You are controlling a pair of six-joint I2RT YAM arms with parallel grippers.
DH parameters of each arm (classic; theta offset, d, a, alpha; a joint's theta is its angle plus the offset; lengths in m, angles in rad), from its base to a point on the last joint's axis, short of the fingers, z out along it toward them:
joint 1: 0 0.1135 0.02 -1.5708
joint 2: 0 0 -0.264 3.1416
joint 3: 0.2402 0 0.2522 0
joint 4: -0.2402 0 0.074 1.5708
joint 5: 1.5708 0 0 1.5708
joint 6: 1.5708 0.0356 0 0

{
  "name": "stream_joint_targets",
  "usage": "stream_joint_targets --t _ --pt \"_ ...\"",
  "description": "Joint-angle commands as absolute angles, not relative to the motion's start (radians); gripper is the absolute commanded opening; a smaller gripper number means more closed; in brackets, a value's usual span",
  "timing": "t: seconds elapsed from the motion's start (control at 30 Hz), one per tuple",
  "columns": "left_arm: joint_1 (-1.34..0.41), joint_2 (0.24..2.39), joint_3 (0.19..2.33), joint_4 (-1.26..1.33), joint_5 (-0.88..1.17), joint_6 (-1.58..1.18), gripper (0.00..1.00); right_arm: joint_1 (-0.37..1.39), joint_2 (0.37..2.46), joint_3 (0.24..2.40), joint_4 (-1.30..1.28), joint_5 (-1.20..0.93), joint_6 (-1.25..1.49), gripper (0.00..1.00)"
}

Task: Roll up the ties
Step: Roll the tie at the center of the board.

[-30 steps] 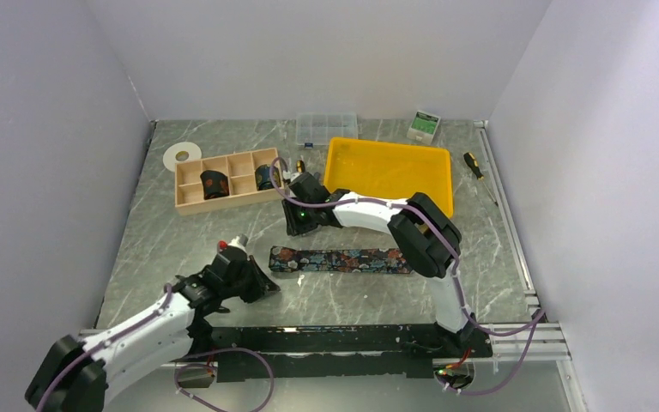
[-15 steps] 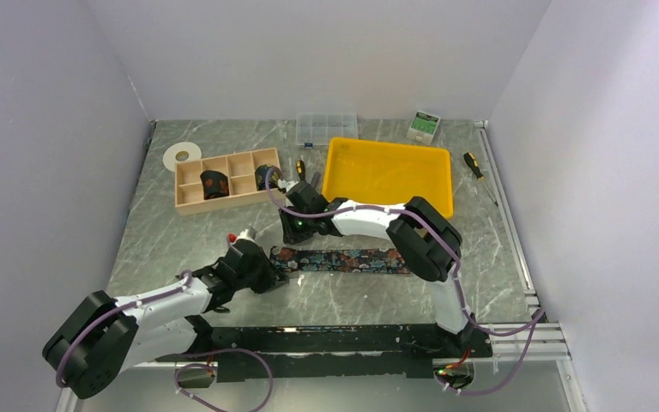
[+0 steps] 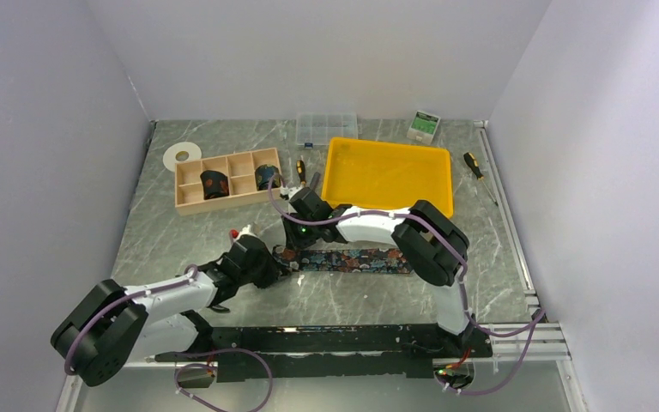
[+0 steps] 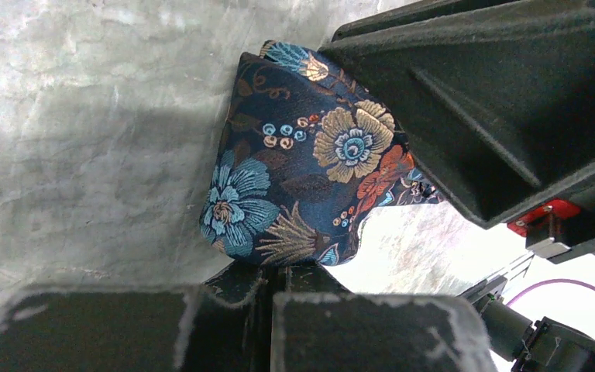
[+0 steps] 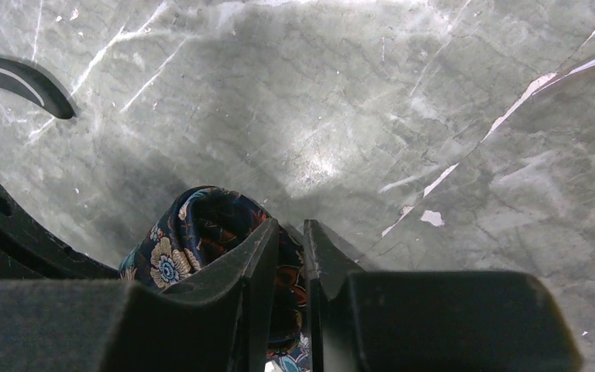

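Observation:
A dark floral tie (image 3: 356,259) lies as a flat strip on the marble table. Its left end is lifted and curled between both grippers. My left gripper (image 3: 280,267) is shut on the edge of that end, seen close up in the left wrist view (image 4: 302,186). My right gripper (image 3: 297,246) reaches in from behind, its fingers shut on the same end with fabric (image 5: 194,232) pinched between them. Two rolled ties (image 3: 214,184) (image 3: 266,178) sit in compartments of the wooden box (image 3: 190,203).
A yellow tray (image 3: 390,148) stands right behind the tie. At the back are a clear organiser (image 3: 327,127), a white tape roll (image 3: 181,155) and a small green-white box (image 3: 426,125). A screwdriver (image 3: 474,165) lies at the right; a small tool (image 3: 301,169) beside the wooden box.
My left gripper stayed shut and shifted slightly back at the tie's left end. My right gripper moved low over the table onto the same end, which now curls up.

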State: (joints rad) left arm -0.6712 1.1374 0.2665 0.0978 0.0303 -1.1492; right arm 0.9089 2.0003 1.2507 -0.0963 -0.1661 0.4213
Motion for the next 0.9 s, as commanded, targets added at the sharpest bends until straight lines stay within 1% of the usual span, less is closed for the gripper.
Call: stream_joint_targets --t 0.0,0.23,0.4,0.47,0.67,0.8,0.87 --pt "-0.676 1.176 0.294 0.118 0.002 -1.147 0.03 0.92 1.968 1.231 -0.112 -0.185 0.409 0.23" --pt "-0.677 1.179 0.297 0.122 0.005 -1.144 0.03 0.921 1.963 1.229 -0.116 -0.193 0.406 0.22" --pt "-0.687 1.149 0.278 0.116 0.043 -1.136 0.03 0.905 1.956 1.266 -0.149 -0.142 0.422 0.25" --pt "-0.693 1.118 0.264 0.102 0.061 -1.134 0.03 0.881 1.951 1.287 -0.162 -0.124 0.431 0.28" --pt "-0.71 0.945 0.229 -0.022 0.091 -1.12 0.04 0.814 1.9 1.349 -0.188 -0.086 0.443 0.44" --pt "-0.711 0.829 0.256 -0.146 0.126 -1.082 0.07 0.786 1.847 1.396 -0.22 -0.069 0.443 0.53" --pt "-0.711 0.777 0.281 -0.208 0.146 -1.056 0.08 0.784 1.801 1.385 -0.228 -0.044 0.447 0.56"
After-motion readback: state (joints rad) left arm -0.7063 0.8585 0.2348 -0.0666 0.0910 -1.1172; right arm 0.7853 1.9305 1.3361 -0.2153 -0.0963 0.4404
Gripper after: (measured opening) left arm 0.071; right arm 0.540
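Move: The rolled end of the tie sits between the two hands: about 4 cm ahead of the left fingertips and level with them sideways, at about their height, and some 3 cm back and 1 cm left of the right fingertips. The flat strip's middle lies about 21 cm to the right of the left hand and 4 cm ahead. From the right hand, the red screwdriver is some 17 cm ahead and 5 cm right, the yellow tray's middle 21 cm ahead and 28 cm right. The shut left fingertips keep touching the roll's near edge while the right fingers stay at its far edge, both hands almost still at first. Then they come free in opposite directions: the right goes about 6 cm forward, lifting some 5 cm and drifting right as its fingers open wider and it turns slightly clockwise, while the left backs off and rises about 3 cm each, still shut. ##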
